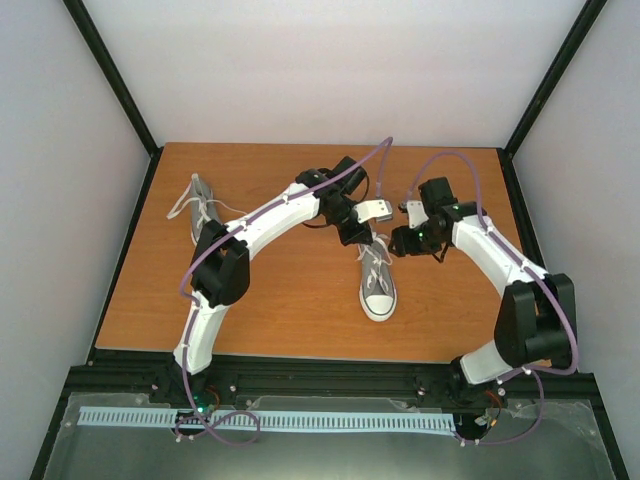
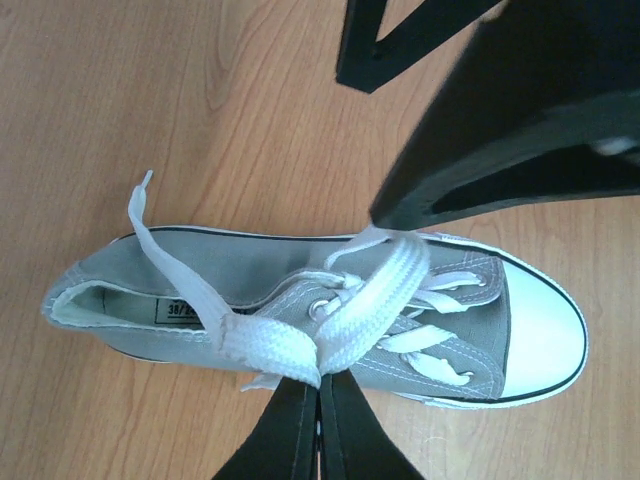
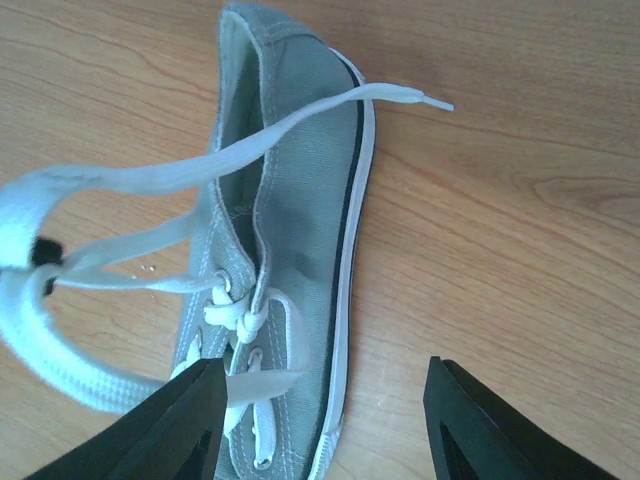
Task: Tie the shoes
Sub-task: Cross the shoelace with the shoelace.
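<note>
One grey shoe with a white toe cap lies mid-table, toe toward the arms. My left gripper is shut on a folded loop of its white lace, lifted above the tongue. In the left wrist view the shoe lies with its toe cap to the right. My right gripper stands open over the shoe's side, with nothing between its fingers. The lace loop stretches off to the left, and a loose lace end trails over the collar. The other shoe lies at the back left with its laces loose.
The orange wooden table ends in a black frame at the left, right and front, with white walls behind. The right gripper's black fingers hang over the shoe's toe end in the left wrist view.
</note>
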Controlling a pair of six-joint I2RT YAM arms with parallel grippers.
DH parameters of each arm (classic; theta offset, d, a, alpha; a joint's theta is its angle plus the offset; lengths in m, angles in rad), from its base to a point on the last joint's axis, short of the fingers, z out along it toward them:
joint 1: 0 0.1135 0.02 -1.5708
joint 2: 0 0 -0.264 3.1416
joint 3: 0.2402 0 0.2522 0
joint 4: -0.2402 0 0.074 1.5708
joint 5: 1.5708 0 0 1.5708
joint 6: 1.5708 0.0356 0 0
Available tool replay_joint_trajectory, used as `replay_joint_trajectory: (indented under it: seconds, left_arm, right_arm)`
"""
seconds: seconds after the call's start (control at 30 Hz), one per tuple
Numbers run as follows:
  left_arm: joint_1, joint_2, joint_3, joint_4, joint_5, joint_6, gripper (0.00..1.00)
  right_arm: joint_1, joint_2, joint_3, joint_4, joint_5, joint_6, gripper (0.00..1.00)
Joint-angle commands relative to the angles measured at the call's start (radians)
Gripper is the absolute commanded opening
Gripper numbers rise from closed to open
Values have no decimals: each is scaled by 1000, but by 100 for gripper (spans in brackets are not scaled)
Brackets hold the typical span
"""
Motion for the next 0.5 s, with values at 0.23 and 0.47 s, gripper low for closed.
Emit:
replay_joint_trajectory:
  seconds: [0.23, 0.47]
  left_arm:
    - [-4, -53, 10, 24, -33, -34, 1]
    - [0, -45, 7, 36, -46, -41, 1]
  right_arm:
    - [0, -311, -307, 492, -307, 52, 40]
    - [0, -419, -473, 734, -425, 129, 32]
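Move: The laces pinched in the left fingertips are what the right hand works towards: some 6 cm to its left, about 1 cm ahead and 2 cm above. The grey shoe's middle lies about 8 cm back, 3 cm to the left and 9 cm below the right hand. The lace's free tip sticks out about 7 cm ahead of the right hand, roughly level sideways and in height. The left hand has the laces right between its fingers. The empty right hand rises, swings left and draws back in one sweep of about 7 cm, closing the sideways gap to the laces in the left fingers and coming up on their toe side. On the way it tips some 30 degrees, so its fingers point more to the left and forward instead of down, and they narrow from half open to about a third, while the left hand stays put, shut on the laces over the shoe. ##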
